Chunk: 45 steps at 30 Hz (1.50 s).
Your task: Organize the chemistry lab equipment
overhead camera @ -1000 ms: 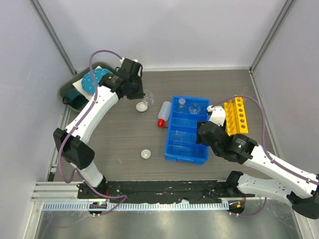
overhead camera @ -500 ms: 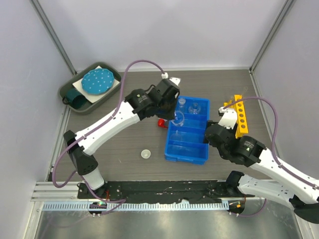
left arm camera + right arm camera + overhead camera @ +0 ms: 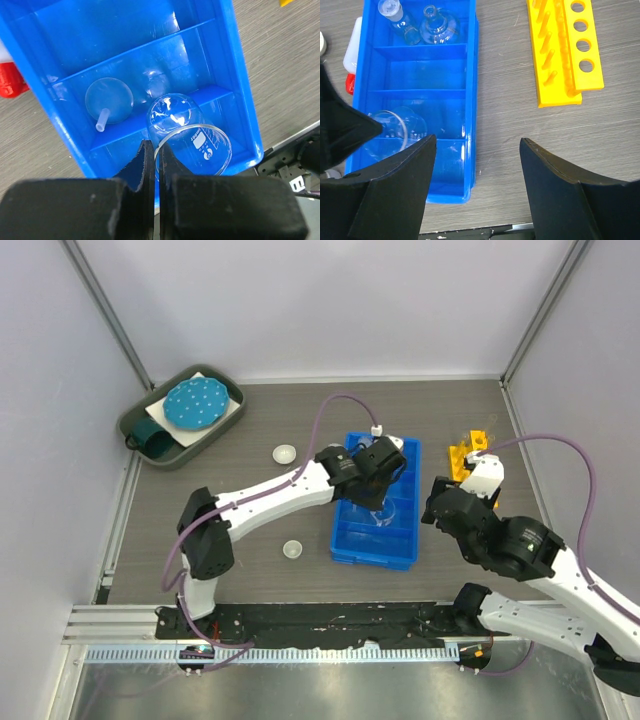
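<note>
A blue divided bin point(image 3: 349, 525) stands mid-table. My left gripper point(image 3: 382, 498) reaches over it, shut on the rim of a clear glass beaker point(image 3: 192, 137), which hangs tilted low over the bin's near compartments point(image 3: 235, 75). A glass funnel point(image 3: 108, 100) lies in the compartment beside it. Two glass flasks point(image 3: 440, 24) stand in the far compartment. My right gripper point(image 3: 477, 141) hovers open and empty over the table at the bin's right edge point(image 3: 472, 75). The yellow holed rack point(image 3: 565, 50) lies further right. Two small white dishes point(image 3: 285, 453) point(image 3: 292, 549) sit left of the bin.
A red-capped bottle point(image 3: 351, 62) lies against the bin's left side, hidden under my left arm in the top view. A dark green tray point(image 3: 150, 430) with a teal dotted disc sits at the far left corner. Grey walls enclose the table.
My left arm has swung from just left of the blue bin to over it, carrying the beaker. My right arm has shifted a little to the right, partly hiding the rack in the top view.
</note>
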Available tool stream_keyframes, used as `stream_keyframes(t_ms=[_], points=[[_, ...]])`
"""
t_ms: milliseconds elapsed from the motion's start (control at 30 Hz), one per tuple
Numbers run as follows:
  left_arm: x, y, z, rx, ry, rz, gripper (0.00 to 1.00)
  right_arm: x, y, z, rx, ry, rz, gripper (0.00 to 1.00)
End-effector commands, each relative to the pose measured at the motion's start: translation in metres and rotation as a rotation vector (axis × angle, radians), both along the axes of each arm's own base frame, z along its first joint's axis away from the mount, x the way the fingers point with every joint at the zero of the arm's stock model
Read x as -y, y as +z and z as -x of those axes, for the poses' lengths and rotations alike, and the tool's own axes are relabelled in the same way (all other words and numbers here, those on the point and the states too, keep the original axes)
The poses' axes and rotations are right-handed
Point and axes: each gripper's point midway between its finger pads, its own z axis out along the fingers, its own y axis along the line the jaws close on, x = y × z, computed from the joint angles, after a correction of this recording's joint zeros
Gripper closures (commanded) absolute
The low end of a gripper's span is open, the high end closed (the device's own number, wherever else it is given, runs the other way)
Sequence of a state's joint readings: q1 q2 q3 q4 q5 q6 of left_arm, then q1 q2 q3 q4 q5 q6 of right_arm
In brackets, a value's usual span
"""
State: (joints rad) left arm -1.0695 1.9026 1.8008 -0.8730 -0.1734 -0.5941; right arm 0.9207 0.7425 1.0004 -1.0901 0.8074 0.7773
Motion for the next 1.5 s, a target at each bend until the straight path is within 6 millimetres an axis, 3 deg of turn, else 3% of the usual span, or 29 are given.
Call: stream_keyframes(t_ms=[0,200,433,933,1033,1200,1467], points=[[0.03,0.005,-0.006,0.034,-0.018,0.062,1.0,0.013,0.024,0.001,0.061,-0.049,-0.041,0.27],[0.046,-0.009,-0.007,0.019,-0.038,0.047,1.0,0.019,0.026,0.006,0.072,-0.051,-0.066,0.27],[0.06,-0.022,-0.012,0.014,-0.05,0.041,1.0,0.01,0.016,0.009,0.041,-0.022,-0.087,0.27],[0.056,-0.051,-0.014,0.002,-0.048,-0.025,1.0,0.002,0.013,0.007,0.033,0.0,-0.101,0.27],[0.054,-0.054,-0.011,-0.008,-0.054,-0.033,0.97,0.0,0.012,0.006,0.031,0.006,-0.097,0.27],[0.049,-0.057,-0.008,-0.018,-0.059,-0.043,0.79,-0.003,0.013,0.005,0.03,0.015,-0.109,0.27],[0.045,-0.062,-0.003,-0.032,-0.064,-0.047,0.7,-0.008,0.013,0.005,0.025,0.024,-0.119,0.27]])
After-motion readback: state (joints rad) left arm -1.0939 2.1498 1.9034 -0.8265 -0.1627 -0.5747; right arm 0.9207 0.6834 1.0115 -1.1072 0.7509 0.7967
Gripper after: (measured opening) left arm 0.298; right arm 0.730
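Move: The left hand already holds the beaker by its rim; its spot, the right end of the blue box's third compartment from the far side, lies about 7 cm right, 2 cm ahead and 12 cm below. The funnel lies 9 cm left of that spot, level with it; in the far compartment the flask is 11 cm beyond and 2 cm left of it. From the right hand, the spot is roughly 4 cm ahead, 6 cm left and 18 cm below. Left hand lowers the beaker about 6 cm into the funnel's compartment, shifting 5 cm right, and lets go. ##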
